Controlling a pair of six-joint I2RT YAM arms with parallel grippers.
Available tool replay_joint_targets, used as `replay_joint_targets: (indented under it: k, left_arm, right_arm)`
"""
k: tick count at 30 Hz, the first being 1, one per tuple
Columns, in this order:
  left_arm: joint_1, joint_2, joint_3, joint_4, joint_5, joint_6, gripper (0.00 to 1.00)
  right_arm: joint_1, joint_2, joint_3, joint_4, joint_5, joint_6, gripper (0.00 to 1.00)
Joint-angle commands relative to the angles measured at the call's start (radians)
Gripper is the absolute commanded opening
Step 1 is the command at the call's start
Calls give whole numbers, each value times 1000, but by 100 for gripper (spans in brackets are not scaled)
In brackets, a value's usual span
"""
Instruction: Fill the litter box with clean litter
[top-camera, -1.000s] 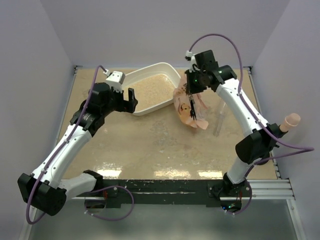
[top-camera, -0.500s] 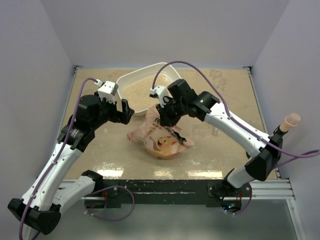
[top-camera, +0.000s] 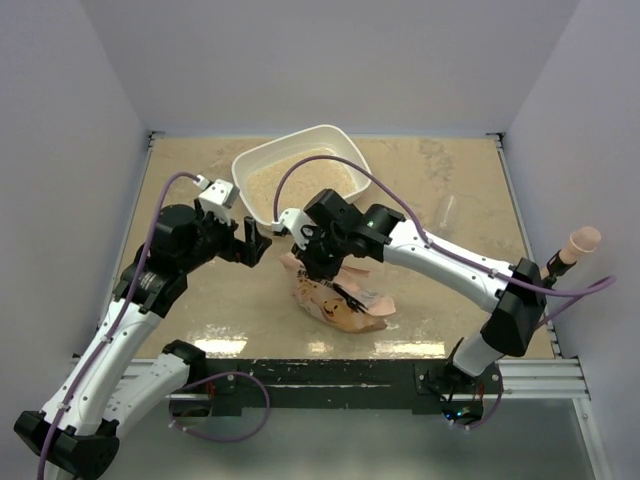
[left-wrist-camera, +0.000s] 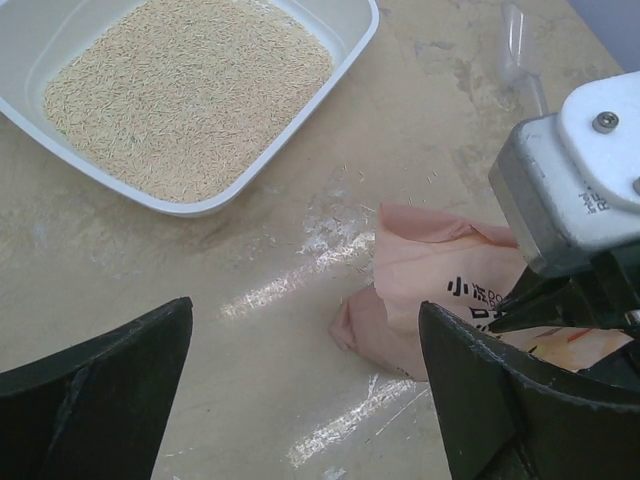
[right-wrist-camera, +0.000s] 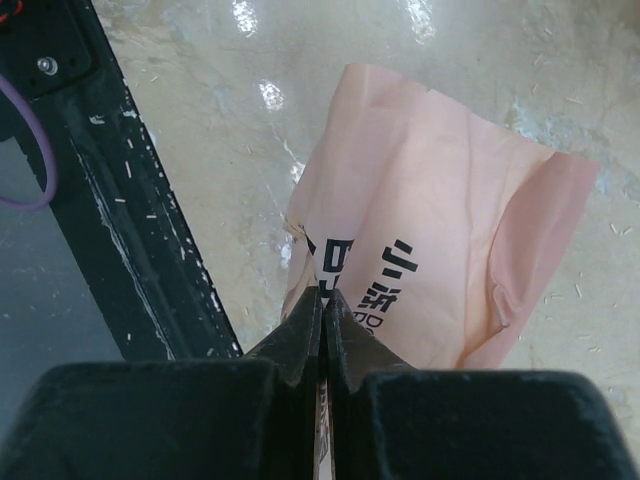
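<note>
The white litter box (top-camera: 352, 158) stands at the back middle of the table, its floor covered with pale beige clean litter (top-camera: 292, 182). The left wrist view shows the litter box (left-wrist-camera: 356, 48) and the litter (left-wrist-camera: 190, 90) at upper left. In front of it lies the orange-pink printed bag (top-camera: 345, 308), crumpled on the table. My right gripper (top-camera: 320, 266) is shut on the bag's upper edge, and the fingertips (right-wrist-camera: 322, 296) pinch the bag (right-wrist-camera: 440, 230). My left gripper (top-camera: 256, 246) hangs open just left of the bag (left-wrist-camera: 430, 270), its fingers (left-wrist-camera: 305, 310) spread over bare tabletop.
A clear plastic scoop (top-camera: 447, 211) lies on the table to the right of the tray. A pink-tipped post (top-camera: 580, 241) stands at the right edge. Loose grains are scattered in front of the tray. The black front rail (right-wrist-camera: 130, 200) runs just in front of the bag.
My right arm has swung left and toward the front with the bag, from right of the tray to the table's middle. My left gripper has drawn slightly nearer and stays open.
</note>
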Motion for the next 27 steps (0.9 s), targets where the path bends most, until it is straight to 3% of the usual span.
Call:
replay_joint_targets:
  k: [1, 2, 3, 6, 9, 16, 21, 27]
  left_arm:
    - [-3, -11, -3, 26, 53, 4, 100]
    - [-1, -11, -1, 26, 59, 10, 100]
    - [-1, -16, -4, 28, 64, 14, 100]
    - [-1, -28, -23, 45, 94, 30, 100]
    - [-3, -47, -49, 98, 172, 31, 100]
    - [-3, -30, -58, 126, 231, 38, 100]
    - [-3, -10, -46, 128, 255, 44, 100]
    - [-4, -7, -38, 121, 272, 50, 100]
  right_arm:
    - [44, -16, 76, 155, -19, -35, 0]
    - [46, -24, 72, 160, -19, -30, 0]
    - [46, -33, 67, 175, -1, -18, 17]
    - [44, -102, 44, 224, 46, 8, 46]
    - [46, -160, 76, 220, 116, 38, 60]
    - [46, -274, 141, 67, 248, 105, 72]
    - [46, -343, 56, -44, 369, 181, 75]
    - [46, -490, -103, -18, 355, 281, 75]
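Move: The right hand pinches the litter bag's upper fold, with the bag's middle about 4 cm back, 4 cm to its right and 8 cm below. The black clip on the bag's neck lies about 5 cm back, 8 cm right and 5 cm down; the litter box is 26 cm ahead, 6 cm left and 13 cm below. From the left hand the bag is about 9 cm back, 19 cm right and 15 cm below, the clip some 4 cm farther right. The right hand edges a couple of centimetres left, opens to about three-quarters to let go of the bag and climbs some 17 cm off it, swinging right over the clip end, turning clockwise, and then sinking again about 5 cm with its fingers spread and clear of the bag. The left hand, still wide open and empty, shifts about 3 cm right and 2 cm back at the same height, turning clockwise towards the bag. ##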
